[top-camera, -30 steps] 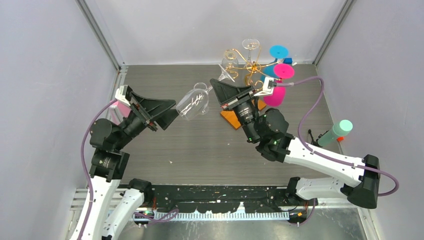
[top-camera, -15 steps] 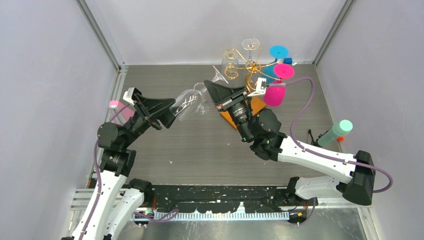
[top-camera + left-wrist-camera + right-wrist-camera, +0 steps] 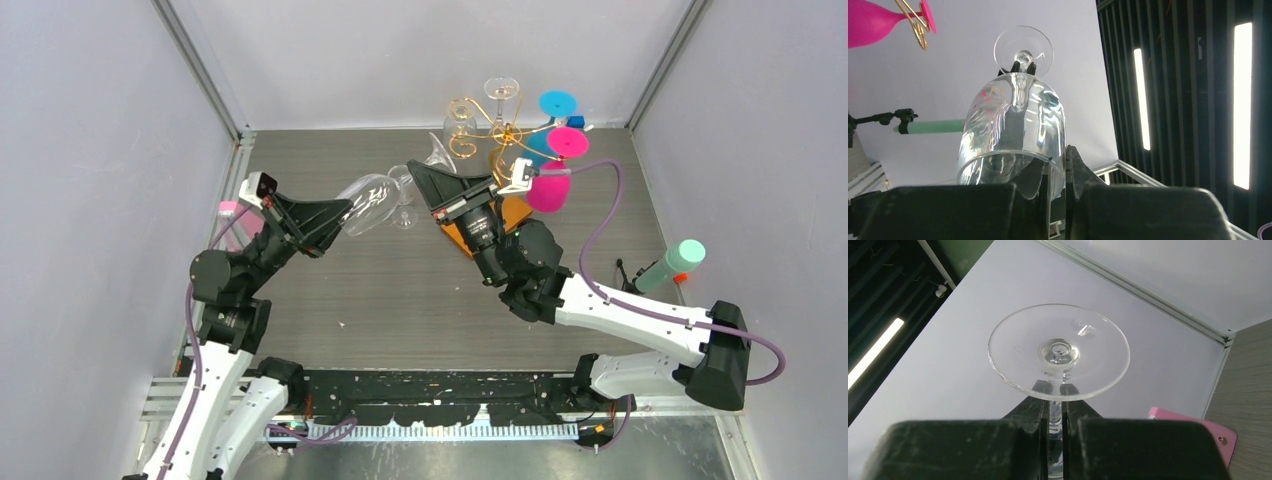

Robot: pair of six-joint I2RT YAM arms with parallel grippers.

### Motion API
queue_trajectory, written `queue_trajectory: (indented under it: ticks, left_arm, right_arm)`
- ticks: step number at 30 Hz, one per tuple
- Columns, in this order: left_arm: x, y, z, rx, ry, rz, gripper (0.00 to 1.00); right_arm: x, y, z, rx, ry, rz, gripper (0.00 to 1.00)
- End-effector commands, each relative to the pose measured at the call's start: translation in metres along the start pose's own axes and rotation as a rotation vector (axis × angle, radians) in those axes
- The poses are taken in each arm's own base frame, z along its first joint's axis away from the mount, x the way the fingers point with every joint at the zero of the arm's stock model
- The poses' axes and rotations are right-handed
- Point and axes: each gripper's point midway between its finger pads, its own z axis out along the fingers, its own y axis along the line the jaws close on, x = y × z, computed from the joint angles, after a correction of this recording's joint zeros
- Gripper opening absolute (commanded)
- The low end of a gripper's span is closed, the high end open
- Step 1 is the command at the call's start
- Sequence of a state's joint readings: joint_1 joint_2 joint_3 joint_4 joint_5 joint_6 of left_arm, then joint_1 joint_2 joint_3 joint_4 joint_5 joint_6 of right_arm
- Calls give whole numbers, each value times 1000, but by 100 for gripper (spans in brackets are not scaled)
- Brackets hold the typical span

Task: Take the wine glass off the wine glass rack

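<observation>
A clear wine glass [image 3: 368, 200] lies tilted in the air between both arms, left of the gold-wire wine glass rack [image 3: 490, 128] and clear of it. My left gripper [image 3: 338, 214] is shut on the bowl's rim; in the left wrist view the left gripper [image 3: 1062, 172] has one finger inside the bowl of the wine glass [image 3: 1013, 125] and one outside. My right gripper [image 3: 418, 172] is shut on the stem. The right wrist view shows the right gripper [image 3: 1056, 402] pinching the stem just under the wine glass's round foot [image 3: 1059, 352].
The rack's orange base [image 3: 518, 212] lies behind the right wrist. A pink glass [image 3: 548, 190], a blue glass [image 3: 557, 103] and clear glasses [image 3: 500, 92] hang on the rack. A green bottle [image 3: 670, 265] on a black tripod [image 3: 625, 275] stands right; a pink object [image 3: 235, 213] lies left.
The right arm carried the glass left, away from the rack. The left gripper came up to the bowl and shut on its rim.
</observation>
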State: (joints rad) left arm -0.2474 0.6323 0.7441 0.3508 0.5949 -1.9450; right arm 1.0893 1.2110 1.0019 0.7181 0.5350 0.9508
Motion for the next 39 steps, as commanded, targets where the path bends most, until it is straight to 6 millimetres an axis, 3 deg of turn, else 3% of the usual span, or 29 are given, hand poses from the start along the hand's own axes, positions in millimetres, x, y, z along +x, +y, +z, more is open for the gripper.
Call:
queue_trajectory:
  ticks: [1,4,5,9,12,19,22,26,31,35,39]
  left_arm:
    - [9,-17,-1,30,20,104,0]
    - [8,-15,0,18,16,137,0]
    - [8,-15,1,18,16,150,0]
    - [2,-13,7,9,7,207,0]
    - [-2,-13,14,-4,11,242,0]
    - [-16,-10,30,-99,19,400,0]
    - [-30,-3,32,-203,-1,518,0]
    - [-54,5,30,-352,-44,701,0]
    - [-96,18,12,-619,-120,957,0]
    - [-122,39,-7,-842,-106,1035,0]
    - [-140,68,-12,-1010,9,1047,0]
  right_arm:
    - [-11,14,-1,-37,-27,1,0]
    - [-12,18,-2,-50,-23,-9,10]
    - [-13,19,-2,-53,-22,-11,21]
    - [-15,24,-5,-69,-17,-28,49]
    - [-18,25,-8,-66,-12,-40,58]
    - [-33,22,-20,-5,-14,-79,65]
    - [-37,15,-25,39,-4,-117,66]
    - [-46,21,-31,48,11,-168,66]
    - [-51,28,-36,58,48,-241,66]
    - [-51,27,-37,71,70,-283,66]
    - [-50,24,-38,94,83,-308,65]
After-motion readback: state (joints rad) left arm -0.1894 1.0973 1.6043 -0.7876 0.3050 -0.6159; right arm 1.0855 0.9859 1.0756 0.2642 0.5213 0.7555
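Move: Both hands hold the same wine glass in the air: its middle is about 4 cm ahead and 6 cm right of the left hand, and 2 cm back and 4 cm left of the right. The standing glass on the table lies some 31 cm ahead, 6 cm right and 38 cm below the left hand, or 24 cm ahead and 4 cm left of the right. The rack's orange foot is about 20 cm to the right of the standing glass; the pink holder lies 18 cm ahead and 27 cm left of the left hand. The right fingers open and let go of the stem near the glass's foot, while the left keeps its pinch on the bowl's rim. The left then carries the glass about 10 cm forward, drifting left and sinking late, and rolls its left side up some 65 degrees so the fingers swing from slightly up to slightly down. The right backs off about 5 cm, mostly to its right. ##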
